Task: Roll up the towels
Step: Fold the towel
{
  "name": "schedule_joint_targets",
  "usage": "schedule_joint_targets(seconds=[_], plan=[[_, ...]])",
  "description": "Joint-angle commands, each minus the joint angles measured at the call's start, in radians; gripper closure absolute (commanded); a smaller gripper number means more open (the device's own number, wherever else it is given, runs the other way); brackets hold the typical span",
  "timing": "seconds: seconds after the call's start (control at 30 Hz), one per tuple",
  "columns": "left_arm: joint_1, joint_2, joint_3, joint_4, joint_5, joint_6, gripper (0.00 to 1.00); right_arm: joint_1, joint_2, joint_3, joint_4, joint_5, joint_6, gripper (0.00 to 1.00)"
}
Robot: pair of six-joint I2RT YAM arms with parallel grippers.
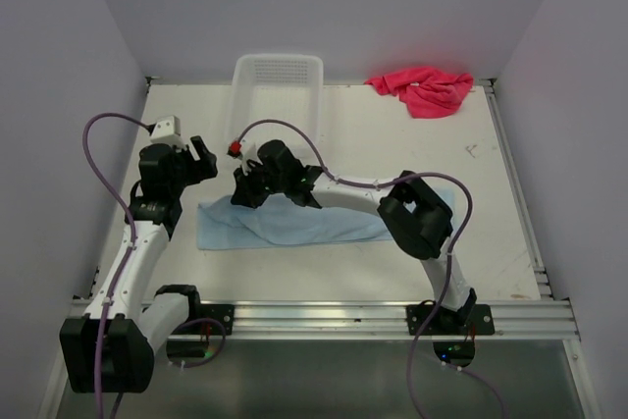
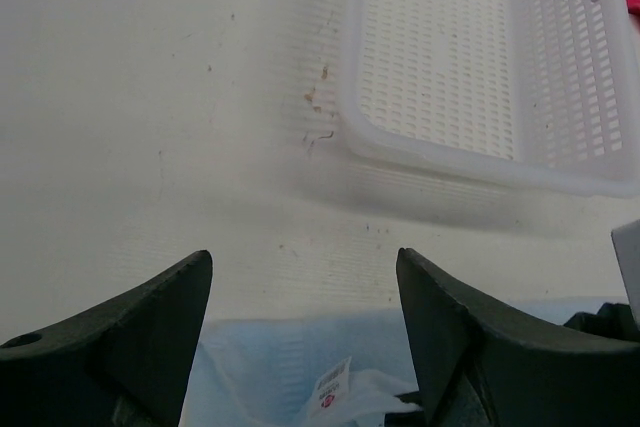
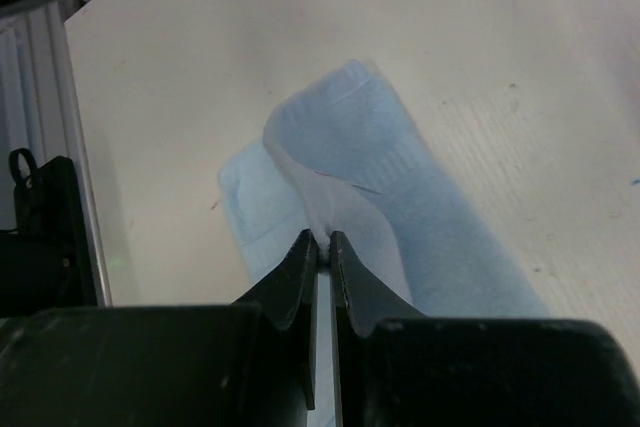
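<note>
The light blue towel lies spread flat across the near middle of the table. My right gripper is over its left part, shut on a pinched-up fold of the light blue towel, which rises between the closed fingertips. Just left of it my left gripper is open with nothing between its fingers; the blue towel's far edge and its white label show below them. The pink-red towel lies crumpled at the back right.
A white mesh basket stands at the back middle, its near rim just beyond the left fingers. Walls close the table on the left, back and right. A metal rail runs along the near edge.
</note>
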Motion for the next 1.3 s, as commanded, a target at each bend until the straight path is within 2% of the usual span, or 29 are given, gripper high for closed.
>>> schedule_joint_targets(seconds=[0.0, 0.33, 0.67, 0.83, 0.93, 0.97, 1.07, 1.27], plan=[[0.027, -0.009, 0.042, 0.006, -0.008, -0.026, 0.21, 0.022, -0.012, -0.006, 0.059, -0.054, 0.025, 1.0], [0.03, -0.012, 0.045, -0.005, -0.017, -0.029, 0.21, 0.051, 0.042, 0.014, 0.122, -0.152, 0.123, 1.0], [0.04, -0.009, 0.054, -0.028, -0.051, -0.057, 0.21, 0.068, 0.14, 0.024, 0.257, -0.212, 0.26, 1.0], [0.04, -0.005, 0.056, -0.031, -0.048, -0.062, 0.2, 0.09, 0.172, 0.059, 0.246, -0.241, 0.268, 0.99], [0.042, -0.002, 0.057, -0.031, -0.04, -0.065, 0.2, 0.099, 0.172, 0.057, 0.237, -0.264, 0.266, 0.9], [0.044, 0.0, 0.057, -0.031, -0.039, -0.066, 0.2, 0.1, 0.174, 0.059, 0.237, -0.28, 0.271, 0.8], [0.047, 0.018, 0.06, -0.044, -0.033, -0.075, 0.2, 0.1, 0.156, 0.044, 0.234, -0.312, 0.289, 0.61], [0.06, 0.051, 0.072, -0.066, -0.03, -0.089, 0.2, 0.062, 0.012, -0.09, 0.22, -0.289, 0.268, 0.52]])
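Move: My right hand already holds a lifted flap of the blue towel's left end, and it takes it to the towel's near long edge, about 9 cm back, 4 cm to the left and 7 cm below. The towel's near-left corner lies some 12 cm back and 10 cm left of that hand, the white basket's middle roughly 25 cm ahead and 8 cm to its right. From my empty left hand that same edge spot is some 14 cm back, 7 cm right and 14 cm down. I draw the held flap back about 10 cm across the towel to its near edge, drifting some 5 cm left, with my right hand level at first and then sinking about 5 cm. The wrist rolls roughly 20 degrees and swings a little counter-clockwise; low down I open the fingers to about half, let go of the cloth and start easing back to the right. My left hand, open and empty, edges about 2 cm left. ##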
